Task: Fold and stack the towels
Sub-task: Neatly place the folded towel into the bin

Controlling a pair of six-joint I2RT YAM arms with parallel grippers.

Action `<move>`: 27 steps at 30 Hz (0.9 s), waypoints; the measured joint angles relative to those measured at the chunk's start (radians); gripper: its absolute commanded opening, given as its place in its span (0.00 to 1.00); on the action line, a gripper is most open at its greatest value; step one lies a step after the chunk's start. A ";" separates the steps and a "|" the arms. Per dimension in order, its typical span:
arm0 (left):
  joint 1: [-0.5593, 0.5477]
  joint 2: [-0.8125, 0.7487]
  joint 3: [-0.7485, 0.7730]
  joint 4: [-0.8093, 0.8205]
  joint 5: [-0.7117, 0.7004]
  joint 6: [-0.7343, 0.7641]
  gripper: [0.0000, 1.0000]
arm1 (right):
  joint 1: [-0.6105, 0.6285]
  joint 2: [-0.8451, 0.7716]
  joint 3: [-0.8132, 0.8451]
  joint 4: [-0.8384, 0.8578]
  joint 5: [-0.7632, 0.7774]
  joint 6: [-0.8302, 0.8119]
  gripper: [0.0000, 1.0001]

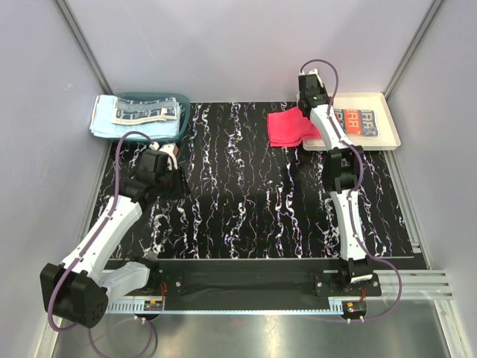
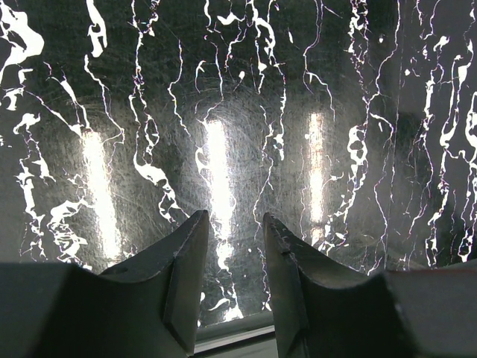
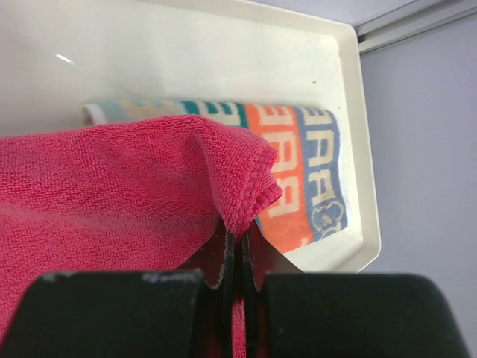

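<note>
My right gripper (image 1: 305,110) (image 3: 238,242) is shut on a corner of the bright red-pink towel (image 1: 289,127) (image 3: 112,186). That towel is lifted at its right corner and drapes over the left rim of the cream tray (image 1: 390,119) (image 3: 350,97). A folded patterned towel (image 1: 361,121) (image 3: 298,168) with orange, teal and blue bands lies flat in the tray, partly under the red one. At the far left, a light blue towel (image 1: 104,118) and a patterned blue one (image 1: 145,112) lie over the teal basket (image 1: 183,119). My left gripper (image 1: 170,177) (image 2: 232,220) hangs open over the mat, holding nothing.
A black mat with white marbling (image 1: 238,201) (image 2: 238,112) covers the table between the arms. Grey walls close in the back and both sides. The basket stands at the mat's back left corner, the tray at its back right.
</note>
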State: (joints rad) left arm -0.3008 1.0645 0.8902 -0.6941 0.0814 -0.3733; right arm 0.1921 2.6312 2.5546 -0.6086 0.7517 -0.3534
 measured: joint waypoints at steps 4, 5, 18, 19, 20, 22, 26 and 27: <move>0.000 0.000 0.000 0.000 0.000 0.000 0.40 | -0.020 0.000 0.008 0.037 0.002 -0.051 0.00; 0.000 0.000 0.000 0.000 0.000 0.000 0.40 | -0.023 0.000 0.010 0.043 0.005 -0.059 0.00; 0.000 0.045 0.000 0.005 0.013 0.000 0.40 | -0.085 -0.002 0.011 0.132 0.018 -0.169 0.00; 0.000 0.049 0.000 0.006 0.013 0.000 0.40 | -0.089 -0.002 0.011 0.140 0.018 -0.177 0.00; 0.000 0.052 0.000 0.007 0.014 0.000 0.40 | -0.097 -0.004 0.011 0.145 0.018 -0.184 0.00; 0.000 0.055 0.000 0.007 0.016 0.000 0.40 | -0.107 -0.009 0.011 0.158 0.018 -0.198 0.00; 0.000 0.058 0.000 0.008 0.019 0.000 0.40 | -0.123 -0.032 0.005 0.178 0.016 -0.218 0.00; 0.000 0.059 0.000 0.008 0.019 0.000 0.40 | -0.126 -0.043 0.000 0.182 0.015 -0.222 0.00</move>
State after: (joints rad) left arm -0.3008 1.1233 0.8898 -0.6865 0.1009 -0.3729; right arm 0.0658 2.5885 2.5549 -0.4271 0.7666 -0.5755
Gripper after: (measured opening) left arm 0.395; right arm 0.029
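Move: The red folded towel already hangs from the shut right fingers; the middle of the cream bin it is bound for lies about 10 cm to that hand's right, 5 cm back and some 13 cm below. The printed folded towel in that bin is about 8 cm to the hand's right, 5 cm back and 12 cm down. From the idle left hand, the cream bin is roughly 33 cm ahead, 55 cm to the right and 14 cm below. The red towel is drawn rightward over the cream bin and the printed towel, still pinched at its edge by the right fingers. The right hand goes about 9 cm to the right and climbs some 6 cm, fastest at the end, while it tilts gently by roughly 10 degrees. ##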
